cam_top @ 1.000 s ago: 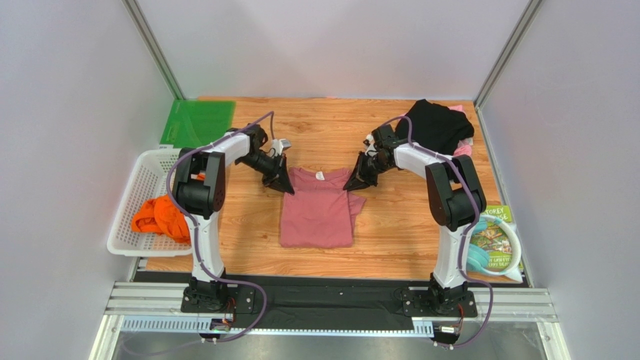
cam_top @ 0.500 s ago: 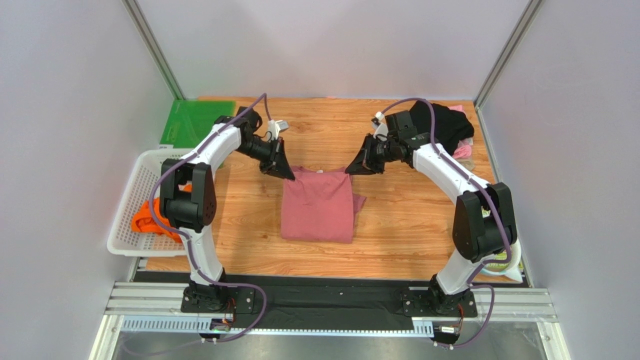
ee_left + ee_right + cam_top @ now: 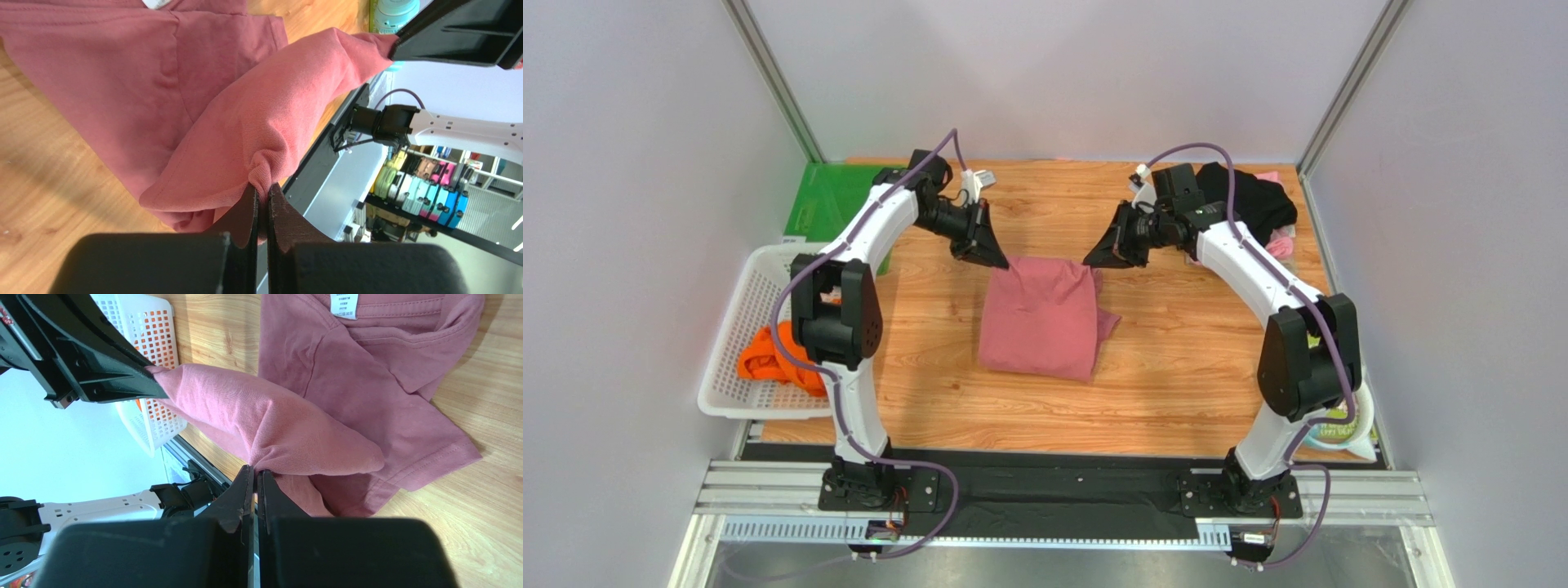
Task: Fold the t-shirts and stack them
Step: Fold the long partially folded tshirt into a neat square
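The dusty-rose t-shirt (image 3: 1038,325) lies folded mid-table, its far edge lifted and stretched between both grippers. My left gripper (image 3: 1005,261) is shut on a bunched corner of that edge (image 3: 264,174). My right gripper (image 3: 1090,261) is shut on the other corner (image 3: 264,462). Under the raised fold the white neck label (image 3: 344,305) shows on the flat part of the shirt. A black t-shirt (image 3: 1253,199) is heaped at the back right over a pale pink one (image 3: 1275,245). An orange t-shirt (image 3: 775,355) lies in the basket.
The white mesh basket (image 3: 756,288) sits at the left table edge, with a green board (image 3: 824,202) behind it. A printed packet with a teal ring (image 3: 1339,410) lies at the right front edge. Grey walls close in the table.
Both grippers have moved toward the far side of the table and upward, carrying the held edge of the rose shirt. The neck label is now covered in the top view.
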`<action>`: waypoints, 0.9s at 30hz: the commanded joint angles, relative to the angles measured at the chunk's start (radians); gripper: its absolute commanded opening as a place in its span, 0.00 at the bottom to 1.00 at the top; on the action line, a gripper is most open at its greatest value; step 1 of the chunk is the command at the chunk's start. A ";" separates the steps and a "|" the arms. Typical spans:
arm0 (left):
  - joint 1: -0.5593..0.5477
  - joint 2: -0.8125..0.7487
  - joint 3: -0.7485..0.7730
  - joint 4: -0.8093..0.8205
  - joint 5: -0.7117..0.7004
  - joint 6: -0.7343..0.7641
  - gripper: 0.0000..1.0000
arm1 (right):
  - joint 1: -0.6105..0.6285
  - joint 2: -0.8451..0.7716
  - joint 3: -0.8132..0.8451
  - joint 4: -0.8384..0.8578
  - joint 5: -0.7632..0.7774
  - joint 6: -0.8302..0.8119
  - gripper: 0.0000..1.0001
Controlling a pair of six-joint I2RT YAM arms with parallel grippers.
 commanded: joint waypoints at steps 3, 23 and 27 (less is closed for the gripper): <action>-0.003 0.054 0.095 -0.009 0.011 -0.036 0.00 | -0.018 0.025 0.068 0.022 -0.012 0.012 0.00; -0.012 0.409 0.328 0.000 -0.075 -0.073 0.48 | -0.084 0.423 0.200 0.072 -0.019 0.001 0.00; -0.010 0.410 0.333 0.002 -0.101 -0.067 0.90 | -0.091 0.463 0.264 0.042 -0.015 -0.010 0.11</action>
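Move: The shirt's collar, partly hidden under the lifted layer, lies around 6 cm ahead of both hands and 12–13 cm below, some 6 cm to the left hand's right and 6 cm to the right hand's left. From the right hand, the sleeve is about 4 cm back and 3 cm to the right on the table, and the black pile roughly 15 cm ahead and 23 cm to the right. The shirt's upper layer, still pinched at its two corners, is carried forward about 6 cm by both hands and then lowered onto the collar end, the left sinking some 11 cm and the right 13 cm. Both wrists tip their fingers 10–15 degrees as they sink. Once low, the left fingers open wide and let go of their corner; the right keeps its pinch. ##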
